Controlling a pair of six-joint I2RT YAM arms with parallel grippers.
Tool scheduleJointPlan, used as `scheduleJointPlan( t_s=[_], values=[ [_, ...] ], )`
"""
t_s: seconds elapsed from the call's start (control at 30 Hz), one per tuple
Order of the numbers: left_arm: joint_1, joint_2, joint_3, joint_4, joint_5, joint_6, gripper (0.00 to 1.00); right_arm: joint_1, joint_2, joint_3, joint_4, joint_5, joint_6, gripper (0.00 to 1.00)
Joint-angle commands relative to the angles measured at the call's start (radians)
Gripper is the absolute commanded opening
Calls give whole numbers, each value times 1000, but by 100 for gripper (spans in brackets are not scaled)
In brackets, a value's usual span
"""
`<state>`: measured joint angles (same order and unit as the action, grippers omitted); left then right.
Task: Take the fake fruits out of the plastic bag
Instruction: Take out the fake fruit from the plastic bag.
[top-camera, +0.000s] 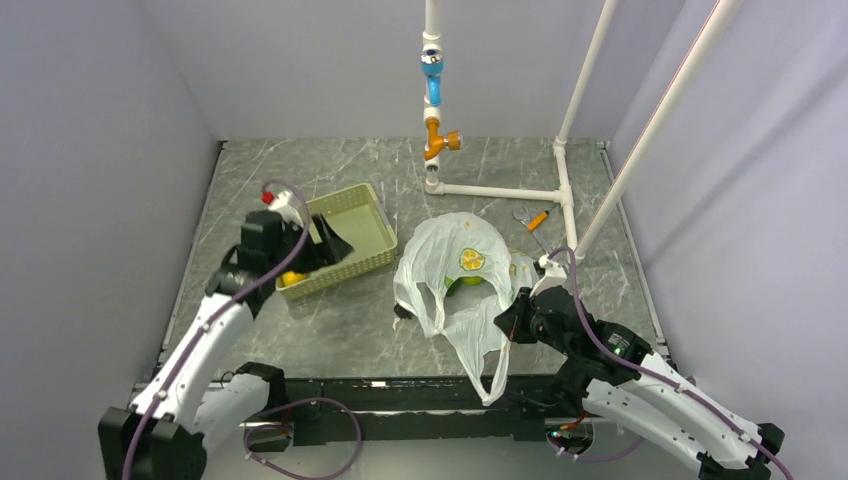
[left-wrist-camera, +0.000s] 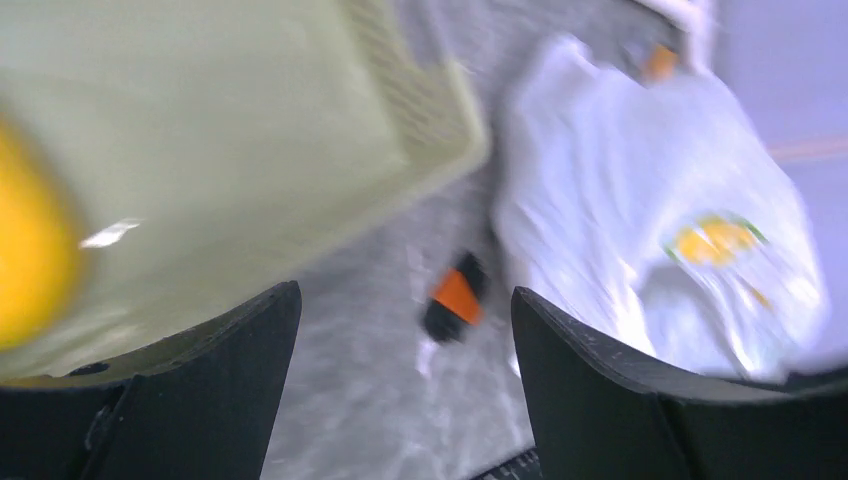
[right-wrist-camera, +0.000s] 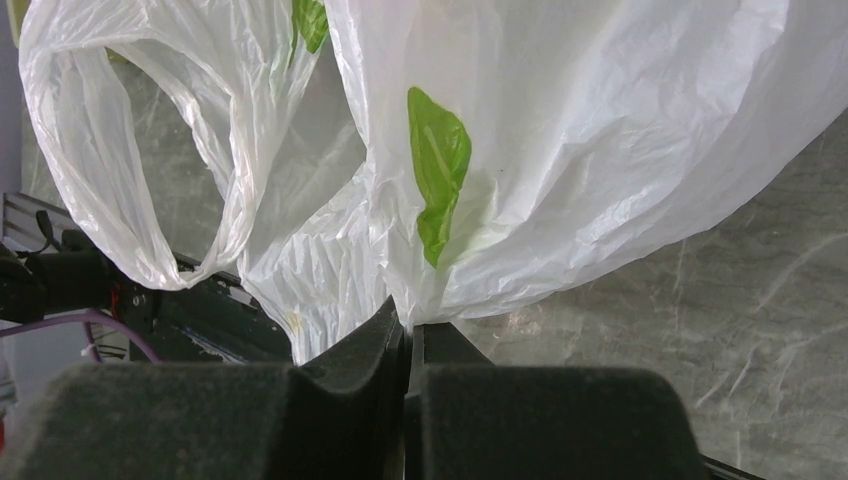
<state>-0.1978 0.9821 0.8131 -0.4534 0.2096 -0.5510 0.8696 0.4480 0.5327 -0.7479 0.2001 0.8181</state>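
The plastic bag (top-camera: 450, 285) lies crumpled mid-table, white with a citrus print, one loop handle trailing over the front edge. A green fake fruit (top-camera: 470, 282) shows through its opening. My right gripper (top-camera: 512, 322) is shut on the bag's right edge; in the right wrist view the bag (right-wrist-camera: 560, 150) rises from the pinched fingertips of the right gripper (right-wrist-camera: 408, 325). My left gripper (top-camera: 330, 245) hangs open and empty over the pale green basket (top-camera: 372, 222). A yellow fake fruit (top-camera: 292, 278) lies in the basket's near corner, blurred at the left of the left wrist view (left-wrist-camera: 30, 260).
A small orange-and-black object (left-wrist-camera: 455, 297) lies on the marble table between the basket (left-wrist-camera: 250, 120) and the bag (left-wrist-camera: 640, 200). An orange-handled tool (top-camera: 535, 220) lies behind the bag. A white pipe frame (top-camera: 500, 190) with blue and orange valves stands at the back.
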Motion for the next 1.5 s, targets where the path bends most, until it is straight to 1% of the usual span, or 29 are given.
scheduleJointPlan(
  t_s=[0.0,0.07,0.13,0.2,0.27,0.33,0.4,0.47,0.53,0.63,0.73,0.87,0.97,1.07,1.2,1.37,1.47],
  values=[
    [-188,-141,-209,383,300,-183,82,0,13,19,51,-2,-17,3],
    [-359,-200,-252,436,166,-212,82,2,19,19,51,-6,-19,3],
    [-518,-241,-288,495,62,-227,82,2,20,20,50,-8,-20,3],
    [-627,-265,-286,504,-26,-225,81,1,20,20,49,-9,-20,3],
    [-730,-247,-259,495,-114,-206,81,1,18,20,47,-9,-20,3],
    [-798,-175,-211,471,-176,-180,79,1,16,20,49,-8,-20,2],
    [-857,-56,-121,402,-206,-161,77,1,19,18,51,-8,-19,2],
    [-921,83,-7,326,-289,-134,72,0,22,22,45,-10,-22,2],
    [-958,204,94,258,-355,-120,65,1,19,27,36,-8,-19,2],
    [-971,350,220,220,-364,-95,59,1,-5,29,27,0,-13,1],
    [-971,476,313,187,-365,-79,51,2,-29,30,21,4,-10,1],
    [-967,619,384,172,-345,-62,44,2,-34,30,18,-1,-11,0],
    [-960,671,394,176,-334,-77,41,2,-34,28,24,-4,-16,0],
    [-939,711,389,184,-321,-90,41,2,-47,21,41,-8,-20,0],
    [-914,778,440,112,-370,-93,38,2,-39,16,52,-37,-32,0],
    [-891,796,433,118,-412,-83,38,2,18,29,48,-77,-57,0],
    [-850,833,448,95,-381,-66,38,2,9,29,46,-67,-51,0]
  ],
)
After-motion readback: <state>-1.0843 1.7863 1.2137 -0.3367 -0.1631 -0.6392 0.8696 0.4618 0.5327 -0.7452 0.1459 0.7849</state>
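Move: The open mouth of the plastic bag, with something green showing inside, lies about 30 cm to the right of my left hand, some 4 cm back and 13 cm lower. The black-and-orange clip is about 15 cm right and 10 cm back; the basket's middle is 12 cm ahead, and the yellow fruit in it 5 cm ahead and 11 cm left. From my right hand, still gripping the bag's edge, that mouth is roughly 8 cm ahead, 10 cm left and 8 cm down. I swing my left hand away from the basket, right and back, some 30 cm across to the bag while turning it about 35 degrees clockwise. Then I sink it roughly 14 cm into the bag's mouth, easing forward, with the fingers drawn in from wide to under half open and still empty. My right hand keeps its pinch on the bag's edge, almost still. ##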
